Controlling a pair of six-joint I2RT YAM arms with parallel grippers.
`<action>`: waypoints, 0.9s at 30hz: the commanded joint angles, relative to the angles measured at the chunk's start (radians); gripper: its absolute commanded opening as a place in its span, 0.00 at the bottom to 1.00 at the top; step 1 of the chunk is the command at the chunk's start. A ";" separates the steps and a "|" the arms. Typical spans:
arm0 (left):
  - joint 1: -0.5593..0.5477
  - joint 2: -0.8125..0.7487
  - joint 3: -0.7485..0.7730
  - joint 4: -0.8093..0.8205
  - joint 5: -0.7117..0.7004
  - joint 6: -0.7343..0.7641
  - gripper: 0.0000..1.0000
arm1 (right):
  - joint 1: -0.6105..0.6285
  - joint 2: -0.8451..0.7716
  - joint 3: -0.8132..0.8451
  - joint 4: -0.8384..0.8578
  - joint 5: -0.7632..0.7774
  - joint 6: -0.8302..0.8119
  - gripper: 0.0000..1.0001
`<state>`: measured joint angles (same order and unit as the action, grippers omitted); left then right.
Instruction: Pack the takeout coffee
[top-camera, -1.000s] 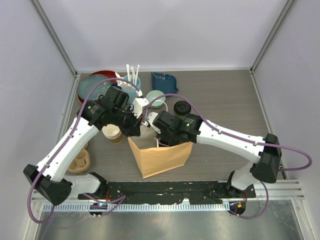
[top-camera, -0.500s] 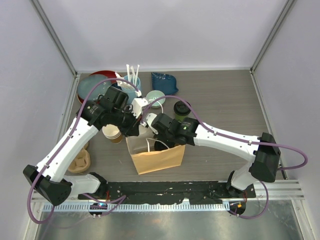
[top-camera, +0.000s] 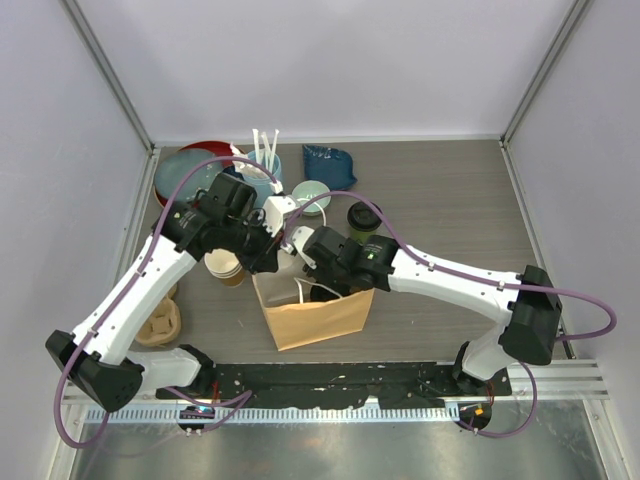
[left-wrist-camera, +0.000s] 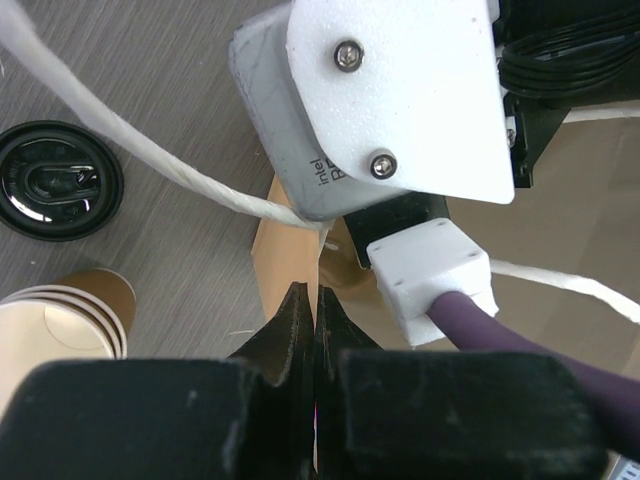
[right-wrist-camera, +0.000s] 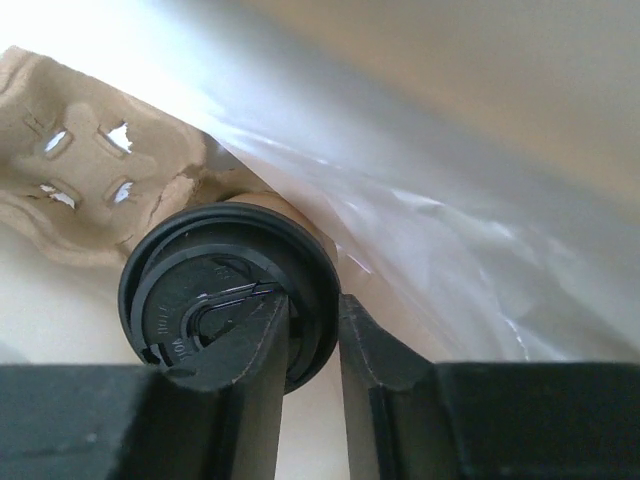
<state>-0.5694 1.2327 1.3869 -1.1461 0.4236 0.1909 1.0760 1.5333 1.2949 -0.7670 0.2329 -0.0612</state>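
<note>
A brown paper bag (top-camera: 322, 318) stands open at the near middle of the table. My left gripper (top-camera: 268, 260) (left-wrist-camera: 312, 296) is shut on the bag's back left rim (left-wrist-camera: 290, 245), by its white string handle (left-wrist-camera: 150, 160). Inside the bag, a brown-walled takeout coffee cup with a black lid (right-wrist-camera: 225, 290) stands next to a pulp carrier (right-wrist-camera: 90, 190). My right gripper (top-camera: 318, 285) (right-wrist-camera: 315, 305) reaches down into the bag, slightly open, with the lid's right rim between its fingers. The green-walled coffee cup (top-camera: 364, 218) stands on the table behind the bag.
A stack of lidless cups (top-camera: 225, 265) (left-wrist-camera: 65, 325) and a black lid (left-wrist-camera: 55, 180) sit left of the bag. Pulp carriers (top-camera: 160, 325) lie at the left edge. Bowls (top-camera: 190, 170), a utensil cup (top-camera: 262, 162), a small teal bowl (top-camera: 312, 195) and a blue pouch (top-camera: 328, 160) line the back.
My right gripper has gone left and deeper into the bag, and the bag shifted with it. Its jaws have parted a little at the lid. The left gripper keeps its hold.
</note>
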 joint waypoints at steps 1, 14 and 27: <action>-0.014 -0.059 0.017 -0.009 0.066 0.038 0.00 | -0.024 -0.016 0.003 -0.083 -0.001 0.054 0.34; -0.014 -0.050 0.008 -0.032 0.067 0.058 0.00 | -0.022 -0.125 -0.008 0.052 0.017 0.055 0.62; -0.021 -0.039 0.027 -0.050 0.070 0.064 0.00 | -0.022 -0.190 -0.014 0.144 -0.032 0.047 0.69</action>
<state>-0.5823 1.2121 1.3869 -1.1690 0.4725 0.2375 1.0580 1.3869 1.2789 -0.6941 0.2096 -0.0235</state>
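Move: Just under the right fingers, in the bag, the brown coffee cup leans with its black lid up: its middle is about 2 cm left and 6 cm down. The carrier's empty cell sits some 10 cm left, 2 cm ahead and 9 cm below that hand; the green lidded cup stands outside, roughly 15 cm ahead, 8 cm right and 8 cm lower. From the left hand, on the far rim, the brown cup is about 13 cm right, 2 cm ahead and 15 cm down. Opening from partly open to about two-thirds wide, the right gripper first hardly shifts, then rises some 5 cm up the inside of the bag, away from the brown cup's lid, faster in the second half, its fingers swinging about 10 degrees outward to the left. The shut left fingers keep their pinch on the bag's far rim and draw it back about 1 cm. ##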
